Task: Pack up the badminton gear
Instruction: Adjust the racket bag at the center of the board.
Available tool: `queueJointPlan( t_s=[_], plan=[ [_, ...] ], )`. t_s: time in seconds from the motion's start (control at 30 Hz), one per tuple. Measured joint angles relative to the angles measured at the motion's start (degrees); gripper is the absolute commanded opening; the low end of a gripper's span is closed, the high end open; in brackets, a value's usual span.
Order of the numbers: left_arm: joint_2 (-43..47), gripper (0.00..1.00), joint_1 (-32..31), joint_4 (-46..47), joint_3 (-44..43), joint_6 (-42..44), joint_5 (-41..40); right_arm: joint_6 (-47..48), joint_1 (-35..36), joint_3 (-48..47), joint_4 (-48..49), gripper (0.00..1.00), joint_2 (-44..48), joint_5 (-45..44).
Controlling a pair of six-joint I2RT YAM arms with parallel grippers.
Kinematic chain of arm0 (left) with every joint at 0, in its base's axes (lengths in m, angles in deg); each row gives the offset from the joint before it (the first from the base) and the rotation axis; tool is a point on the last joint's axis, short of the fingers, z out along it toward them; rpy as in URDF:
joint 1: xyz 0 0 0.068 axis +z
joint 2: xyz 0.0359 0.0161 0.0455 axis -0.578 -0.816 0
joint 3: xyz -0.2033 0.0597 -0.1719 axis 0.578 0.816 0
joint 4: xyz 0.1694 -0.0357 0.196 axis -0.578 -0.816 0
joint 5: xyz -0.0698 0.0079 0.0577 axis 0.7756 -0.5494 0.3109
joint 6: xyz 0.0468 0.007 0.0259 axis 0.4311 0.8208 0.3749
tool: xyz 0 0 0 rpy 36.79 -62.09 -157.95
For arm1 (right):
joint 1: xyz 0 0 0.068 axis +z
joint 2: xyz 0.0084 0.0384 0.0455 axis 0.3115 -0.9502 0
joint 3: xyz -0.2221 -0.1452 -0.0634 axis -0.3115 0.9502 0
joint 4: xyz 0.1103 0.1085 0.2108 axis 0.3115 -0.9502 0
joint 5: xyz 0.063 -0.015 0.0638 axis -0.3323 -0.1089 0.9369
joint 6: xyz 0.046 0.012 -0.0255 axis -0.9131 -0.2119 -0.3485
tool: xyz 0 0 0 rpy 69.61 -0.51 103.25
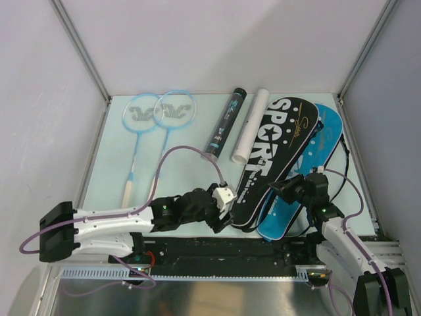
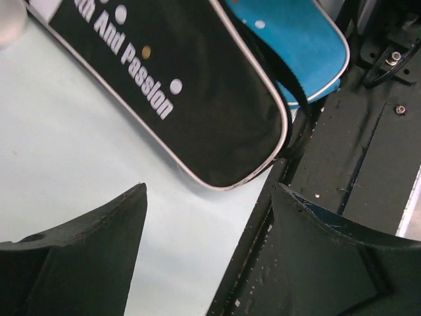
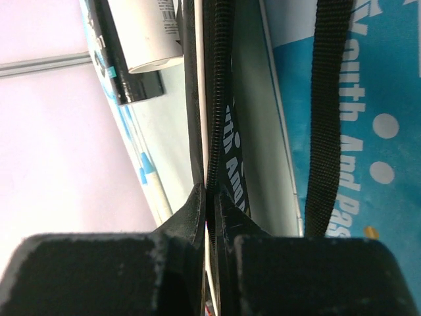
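A black "SPORT" racket bag lies on top of a blue bag at the right of the mat. My right gripper is shut on the black bag's zipper edge, with that edge pinched between its fingertips. My left gripper stands open over the mat just short of the black bag's narrow end, with nothing between its fingers. Two light-blue rackets lie at the back left. A black tube and a white tube lie beside the bags.
A black strap runs across the blue bag. A black rail borders the mat's near edge, under my left gripper's right finger. Metal frame posts and white walls enclose the table on three sides.
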Motion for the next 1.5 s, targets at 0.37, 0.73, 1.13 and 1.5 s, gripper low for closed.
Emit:
queueJointPlan(
  t_s=[0.37,0.73,1.13,1.5],
  plan=[
    [1.95,0.83,-8.28,10.88,6.54,14.08,-4.57,-8.22,0.11,-0.37,3.54,0.0,0.02,1.79],
    [-3.52,0.83,-14.03,19.78,9.14,21.51,-9.49,-14.67,0.98,-0.46,5.73,0.0,1.77,1.66],
    [-9.44,0.54,-14.93,28.13,9.11,26.95,-20.02,-17.59,2.32,-0.46,5.88,0.0,4.37,1.14],
    [-5.75,0.01,-15.08,26.62,9.66,27.28,-24.41,-6.54,2.47,-1.75,1.79,0.48,5.77,3.26]
  ],
)
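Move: The left hand, empty and wide open, has the near end of the black racket bag about 3 cm farther out, 8 cm to its right and 6 cm below. The blue bag's near end lies roughly 13 cm right of that end and 2 cm nearer the base. The right hand already pinches the black bag's right edge; from it the black bag's near end is about 11 cm back, 12 cm left and 7 cm lower. The left fingers close on the black bag's near-end edge beside the strap, after the hand dips back and down some 4 cm, edges right and comes forward again, rolling about 35 degrees so its forward side rises. Meanwhile the right hand, still pinching the bag's edge, lifts it some 5 cm and slightly left, tilting its left side up, then opens partway with the edge still between its fingers. ##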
